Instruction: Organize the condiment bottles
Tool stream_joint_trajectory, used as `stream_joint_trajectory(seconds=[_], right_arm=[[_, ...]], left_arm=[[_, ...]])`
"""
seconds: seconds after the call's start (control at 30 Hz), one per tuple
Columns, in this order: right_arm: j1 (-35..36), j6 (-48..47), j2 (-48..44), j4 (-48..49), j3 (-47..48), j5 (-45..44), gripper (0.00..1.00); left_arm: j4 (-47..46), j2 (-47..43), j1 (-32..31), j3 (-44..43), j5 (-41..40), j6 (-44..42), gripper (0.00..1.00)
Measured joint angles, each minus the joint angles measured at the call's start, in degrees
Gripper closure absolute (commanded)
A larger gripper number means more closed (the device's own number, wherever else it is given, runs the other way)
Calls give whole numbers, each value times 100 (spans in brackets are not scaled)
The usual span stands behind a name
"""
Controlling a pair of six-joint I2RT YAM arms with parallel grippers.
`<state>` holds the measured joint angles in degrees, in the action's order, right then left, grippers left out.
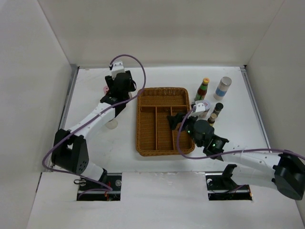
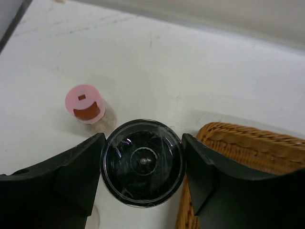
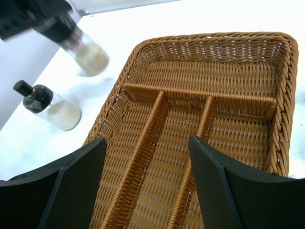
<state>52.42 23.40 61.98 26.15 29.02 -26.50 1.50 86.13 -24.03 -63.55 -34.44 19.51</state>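
Note:
In the left wrist view a black-capped bottle (image 2: 143,161) sits between my left gripper's fingers (image 2: 81,167), which press on both of its sides. This left gripper (image 1: 119,95) hangs just off the far left corner of the wicker tray (image 1: 143,143). A pink-capped jar (image 2: 86,106) stands on the table just beyond it. Another black-capped bottle (image 3: 47,107) with pale contents rests left of the tray. My right gripper (image 3: 147,157) is open over the tray's middle compartments, with nothing between its fingers.
Right of the tray stand a yellow-capped bottle (image 1: 204,88), a blue-labelled white bottle (image 1: 223,88), a dark-capped bottle, a tan-capped bottle (image 1: 217,109) and a pale-capped jar (image 1: 202,107). White walls (image 1: 28,95) enclose the table on three sides.

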Motion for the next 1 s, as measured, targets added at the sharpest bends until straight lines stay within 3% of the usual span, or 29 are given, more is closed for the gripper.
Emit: stream_joint_trajectory(seconds=[0.23,0.63,0.73,0.9,1.0], right_arm=[[-103,59,-197,9,-96,-9,25],[-229,175,-551,28,-289,-76,25],[-229,190,-535,31,-289,-76,25],[-256,201,-533,42,-289,-74,24],[-260,210,-533,48,-289,-76,24]], left_arm=[[-149,-94,-682,-669,70,-22,64],[-385,1668,-992,-1045,380,-4,60],[-505,1858,-992,-1060,382,-20,49],[-619,1858,-1043,-1067,407,33,17],[-820,1814,-1073,-1021,374,44,11]])
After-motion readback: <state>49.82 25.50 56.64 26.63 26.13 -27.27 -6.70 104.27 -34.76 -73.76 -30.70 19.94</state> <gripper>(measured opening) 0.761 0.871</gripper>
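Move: The left gripper still holds the black-capped bottle. Its place, the left end of the basket's far compartment, lies about 13 cm right, 3 cm ahead and some 14 cm below. The pink-capped bottle stands roughly 6 cm left and 3 cm ahead; a second black-capped bottle stands 6 cm left and 10 cm back. From the idle right gripper, that compartment end is about 15 cm ahead, 14 cm left and lower. Carry the held bottle right with the left gripper, about 13 cm and slightly forward, arching some 6 cm up over the basket's left rim while turning the hand clockwise about 15 degrees. Then lower about 12 cm from the top of the arc into the left end of the far compartment, open the fingers and start easing up around the cap. ##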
